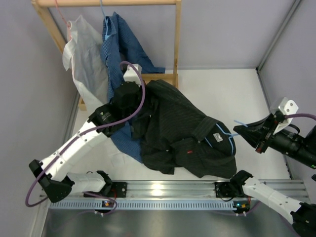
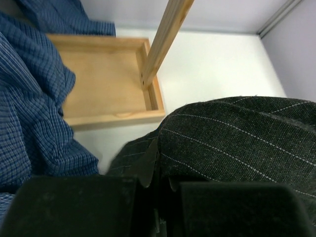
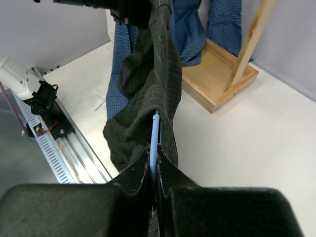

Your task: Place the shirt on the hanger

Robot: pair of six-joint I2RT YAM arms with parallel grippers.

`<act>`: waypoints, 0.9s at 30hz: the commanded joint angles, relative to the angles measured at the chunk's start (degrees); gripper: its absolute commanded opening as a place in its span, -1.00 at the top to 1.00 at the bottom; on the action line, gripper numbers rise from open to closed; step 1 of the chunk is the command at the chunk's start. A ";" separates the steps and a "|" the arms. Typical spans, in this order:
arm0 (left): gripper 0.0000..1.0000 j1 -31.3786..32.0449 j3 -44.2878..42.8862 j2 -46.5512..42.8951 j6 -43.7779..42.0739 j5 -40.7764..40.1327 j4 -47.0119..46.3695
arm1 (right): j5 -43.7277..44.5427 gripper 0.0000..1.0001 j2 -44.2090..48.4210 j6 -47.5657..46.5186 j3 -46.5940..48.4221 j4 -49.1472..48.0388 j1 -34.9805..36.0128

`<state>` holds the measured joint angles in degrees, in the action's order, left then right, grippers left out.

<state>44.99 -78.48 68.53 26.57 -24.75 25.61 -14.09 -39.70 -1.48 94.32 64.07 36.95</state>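
Observation:
The black pinstriped shirt (image 1: 173, 128) hangs stretched in a crumpled span between my two grippers above the white table. My left gripper (image 1: 144, 94) is shut on a fold of the shirt's far-left edge; in the left wrist view the shirt (image 2: 237, 143) fills the space in front of that gripper (image 2: 159, 186). The light-blue wire hanger (image 1: 225, 137) sits partly inside the shirt's right end, by the collar. My right gripper (image 1: 248, 134) is shut on the hanger (image 3: 155, 133), which runs into the shirt (image 3: 148, 94) draped over it.
A wooden rack with a tray base (image 1: 168, 78) stands at the back. On it hang a blue checked shirt (image 1: 118, 44) and a white sheer garment (image 1: 81, 54) on a pink hanger (image 1: 60, 12). A metal rail (image 1: 168, 190) runs along the near edge. Grey walls close both sides.

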 commanded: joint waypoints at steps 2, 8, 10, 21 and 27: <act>1.00 -2.63 0.17 1.34 4.89 4.80 2.61 | 2.66 1.00 -0.02 1.04 3.23 -3.07 -0.04; 1.00 -2.98 -1.94 2.48 3.84 7.35 3.04 | 1.43 1.00 -2.66 1.47 3.41 -7.29 0.05; 1.00 -4.21 -2.21 2.83 3.84 7.61 3.75 | 1.43 1.00 -2.84 3.23 3.15 -8.87 0.05; -0.92 -6.32 -1.24 -6.62 -5.29 22.28 -1.34 | 9.05 1.00 -11.80 2.18 8.34 -4.40 -0.04; -0.91 -6.23 -2.02 -12.38 -15.04 48.79 -8.91 | 4.01 1.00 -13.56 2.00 7.63 -4.48 0.05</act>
<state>38.57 -78.46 57.52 18.28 6.44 24.45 -7.92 -53.21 1.19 100.92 60.38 36.95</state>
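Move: The left hand still pinches the black shirt's far-left part; the blue hanger inside the collar lies about 21 cm to its right, 18 cm back and 5 cm lower. The black shirt's middle hangs some 13 cm right, 12 cm back and 18 cm below this hand, the blue shirt roughly 10 cm left, 5 cm ahead and 15 cm lower. From the right hand, still holding the hanger's hook, the hanger is about 5 cm left, 2 cm back and 8 cm below. Left hand dips, releases the shirt, then rises about 10 cm, drawing back; right carries the hanger 7 cm forward. ##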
